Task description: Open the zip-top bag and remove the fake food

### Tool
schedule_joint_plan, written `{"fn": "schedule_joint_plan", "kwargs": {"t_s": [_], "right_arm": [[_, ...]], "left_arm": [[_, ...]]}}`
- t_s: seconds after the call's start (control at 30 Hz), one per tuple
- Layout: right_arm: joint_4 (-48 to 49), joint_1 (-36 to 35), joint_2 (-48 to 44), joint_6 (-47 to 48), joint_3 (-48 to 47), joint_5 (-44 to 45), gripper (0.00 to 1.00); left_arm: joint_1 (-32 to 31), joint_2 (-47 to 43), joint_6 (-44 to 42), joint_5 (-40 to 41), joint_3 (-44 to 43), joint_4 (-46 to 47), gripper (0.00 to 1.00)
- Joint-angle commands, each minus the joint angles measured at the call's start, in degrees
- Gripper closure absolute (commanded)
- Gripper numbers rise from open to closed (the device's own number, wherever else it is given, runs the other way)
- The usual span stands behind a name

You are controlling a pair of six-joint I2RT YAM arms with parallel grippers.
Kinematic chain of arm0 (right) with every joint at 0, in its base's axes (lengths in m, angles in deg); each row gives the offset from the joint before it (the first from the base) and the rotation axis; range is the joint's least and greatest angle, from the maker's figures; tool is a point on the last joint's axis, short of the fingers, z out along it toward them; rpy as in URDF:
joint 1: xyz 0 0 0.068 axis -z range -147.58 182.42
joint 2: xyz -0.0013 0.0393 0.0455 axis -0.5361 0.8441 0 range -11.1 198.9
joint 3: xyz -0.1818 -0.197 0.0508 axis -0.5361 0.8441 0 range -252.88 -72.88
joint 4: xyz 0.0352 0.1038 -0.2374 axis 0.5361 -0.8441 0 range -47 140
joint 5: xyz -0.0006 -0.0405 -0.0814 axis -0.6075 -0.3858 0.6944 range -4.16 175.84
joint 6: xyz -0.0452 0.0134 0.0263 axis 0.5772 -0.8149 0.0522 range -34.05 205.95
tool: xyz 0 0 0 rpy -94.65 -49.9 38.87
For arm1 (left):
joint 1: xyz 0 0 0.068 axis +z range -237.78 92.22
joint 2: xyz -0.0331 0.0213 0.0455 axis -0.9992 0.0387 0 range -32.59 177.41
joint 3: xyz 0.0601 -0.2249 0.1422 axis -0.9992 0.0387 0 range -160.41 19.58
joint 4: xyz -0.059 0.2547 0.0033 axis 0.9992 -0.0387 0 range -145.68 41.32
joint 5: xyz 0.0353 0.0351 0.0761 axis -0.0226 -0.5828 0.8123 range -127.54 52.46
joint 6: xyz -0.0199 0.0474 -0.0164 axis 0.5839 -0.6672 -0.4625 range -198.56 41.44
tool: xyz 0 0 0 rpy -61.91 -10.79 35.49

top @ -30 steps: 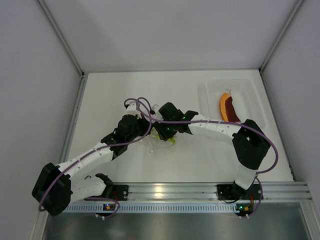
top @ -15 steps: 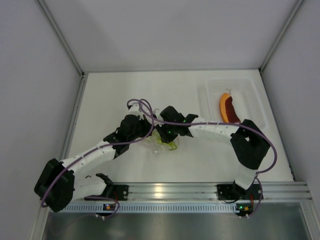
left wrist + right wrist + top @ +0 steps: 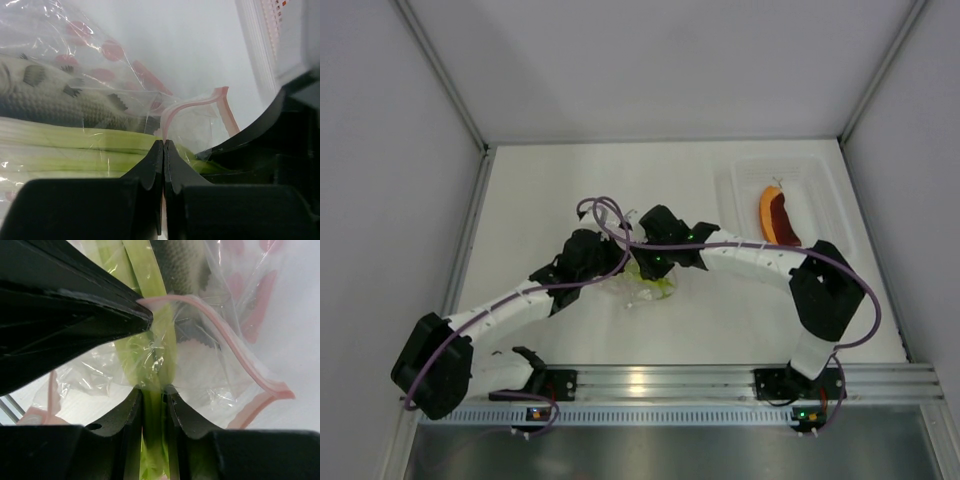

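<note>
The zip-top bag (image 3: 642,288) lies crumpled mid-table between both grippers. My left gripper (image 3: 164,143) is shut on its pink-red zip strip (image 3: 192,102); it shows in the top view (image 3: 616,266) at the bag's left. My right gripper (image 3: 152,390) is shut on the yellow-green leek stalk (image 3: 150,347) at the bag's open mouth, with wrinkled film over the stalk; it shows in the top view (image 3: 650,266) too. The silver-grey fish (image 3: 55,97) lies inside the bag beside the leek (image 3: 75,150). The orange and dark red slice (image 3: 776,215) lies in the tray.
A rigid clear tray (image 3: 740,182) stands at the back right, near the right wall. The two arms meet closely over the bag, with a purple cable (image 3: 605,210) looped above them. A metal rail (image 3: 660,380) runs along the near edge.
The left arm has shifted a little to the right and the bag has bunched up slightly between the grippers. The left gripper keeps its hold, and the right gripper has closed on the leek.
</note>
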Motion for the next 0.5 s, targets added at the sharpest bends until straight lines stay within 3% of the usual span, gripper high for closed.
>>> {"fn": "schedule_joint_plan", "kwargs": {"t_s": [0.0, 0.2, 0.47], "right_arm": [[-1.83, -0.59, -4.27, -0.19, -6.0, 0.54, 1.0], [-9.57, -0.68, -4.62, 0.51, -11.01, 5.46, 1.0], [-13.27, 0.11, -14.09, 1.92, -3.03, 10.13, 1.0]], "left_arm": [[-0.18, 0.48, -0.68, -0.8, -0.94, 2.97, 1.0], [-0.09, -0.04, -1.12, 0.34, -0.15, 2.97, 1.0], [0.08, -3.55, 1.07, 11.75, -0.14, -0.81, 1.0]]}}
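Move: The celery is already in the right fingers at the bag's mouth, and the white tray it is bound for lies some 32 cm to the right and 15 cm ahead, a few centimetres lower. The orange-red food in the tray is roughly 30 cm right and 14 cm ahead; the fish in the bag lies about 6 cm ahead and 10 cm left. From the left hand, which holds the bag's edge, the tray is about 37 cm right and 12 cm ahead. Still pinching the celery, the right hand rises about 5 cm, then pulls right, the left keeping the bag. ##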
